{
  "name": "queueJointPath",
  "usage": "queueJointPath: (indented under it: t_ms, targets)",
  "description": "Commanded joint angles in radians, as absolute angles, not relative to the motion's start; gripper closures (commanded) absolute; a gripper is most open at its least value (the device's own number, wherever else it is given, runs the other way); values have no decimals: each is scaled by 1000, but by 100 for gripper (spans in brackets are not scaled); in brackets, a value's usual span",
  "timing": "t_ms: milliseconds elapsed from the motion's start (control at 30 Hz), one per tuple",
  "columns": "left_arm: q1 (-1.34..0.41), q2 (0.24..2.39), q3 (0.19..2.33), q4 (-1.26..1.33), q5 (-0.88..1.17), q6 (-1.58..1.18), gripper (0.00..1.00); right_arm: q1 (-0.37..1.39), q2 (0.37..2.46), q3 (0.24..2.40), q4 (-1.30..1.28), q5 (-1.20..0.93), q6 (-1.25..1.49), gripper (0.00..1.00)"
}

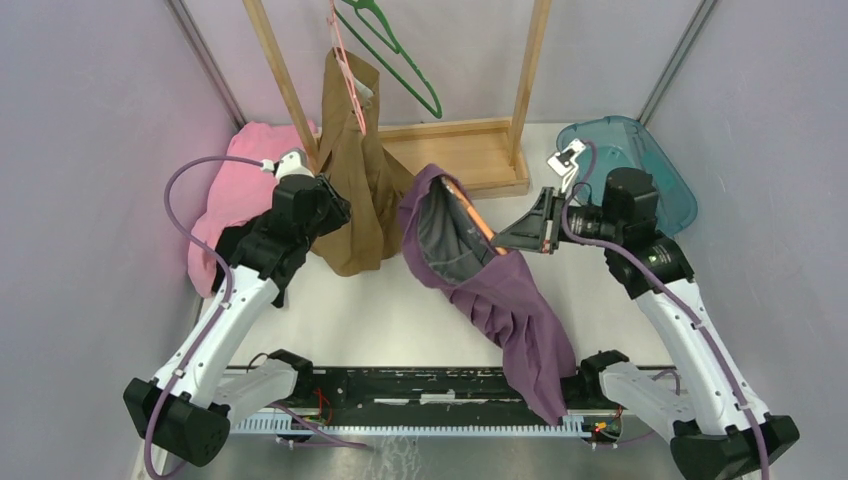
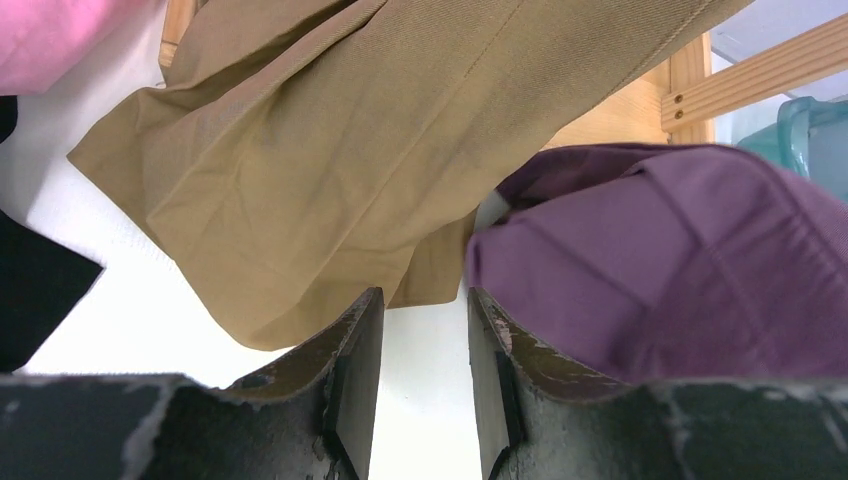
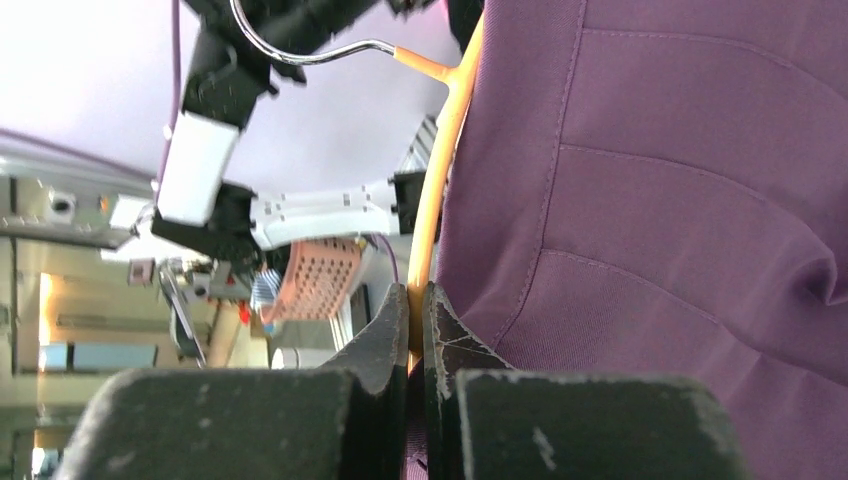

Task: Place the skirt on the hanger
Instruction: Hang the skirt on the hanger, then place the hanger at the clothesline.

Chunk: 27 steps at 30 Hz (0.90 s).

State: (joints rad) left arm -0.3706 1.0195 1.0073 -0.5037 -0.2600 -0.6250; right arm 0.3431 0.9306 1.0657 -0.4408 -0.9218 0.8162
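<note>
A purple skirt [image 1: 500, 290] hangs over an orange hanger [image 1: 470, 215] held up at mid-table; its hem trails down to the near edge. My right gripper [image 1: 510, 235] is shut on the orange hanger's bar [image 3: 432, 230], with the purple skirt [image 3: 660, 200] draped to its left. The hanger's metal hook [image 3: 300, 52] points away. My left gripper [image 1: 335, 205] is open and empty, jaws apart, close to a tan skirt [image 1: 355, 190] hanging on a pink hanger [image 1: 348, 70]. In the left wrist view the tan skirt [image 2: 320, 150] and purple skirt [image 2: 660, 260] lie just beyond the fingertips [image 2: 420, 300].
A wooden rack [image 1: 470, 150] stands at the back with an empty green hanger [image 1: 395, 50] on its rail. A pink garment [image 1: 235, 195] lies at the left. A teal plastic tub [image 1: 640, 165] sits at the back right.
</note>
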Motion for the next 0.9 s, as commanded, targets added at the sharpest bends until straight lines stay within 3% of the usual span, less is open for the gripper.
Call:
queueJointPath:
  t_ms: [0, 400, 867]
  targets:
    - [-367, 981, 1031, -498, -256, -587, 57, 232, 907, 1111, -258, -1064, 871, 99]
    - [-367, 970, 1025, -499, -205, -577, 58, 42, 1014, 1126, 25, -1072, 1078, 99]
    - [-367, 960, 1023, -509, -201, -565, 58, 22, 1288, 1292, 509, -968, 1355, 99]
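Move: Straight ahead of the right hand, which already grips the orange hanger with the purple skirt on it, the free stretch of the rack's rail lies about 26 cm farther out and some 26 cm higher. The green hanger hangs about 26 cm ahead, 15 cm left and 12 cm up; the rack's right post stands 26 cm ahead and 7 cm right. From the left hand that stretch of rail is about 12 cm ahead, 25 cm right and 36 cm up. Carrying the skirt on the orange hanger out towards the rack, the right hand first goes forward and to the right, then straight on forward, rising mostly near the end: about 15 cm forward, 5 cm right and 5 cm up in all. The left-pointing fingers swing some 15 degrees clockwise and tip up about as much, still pinching the hanger's bar. ##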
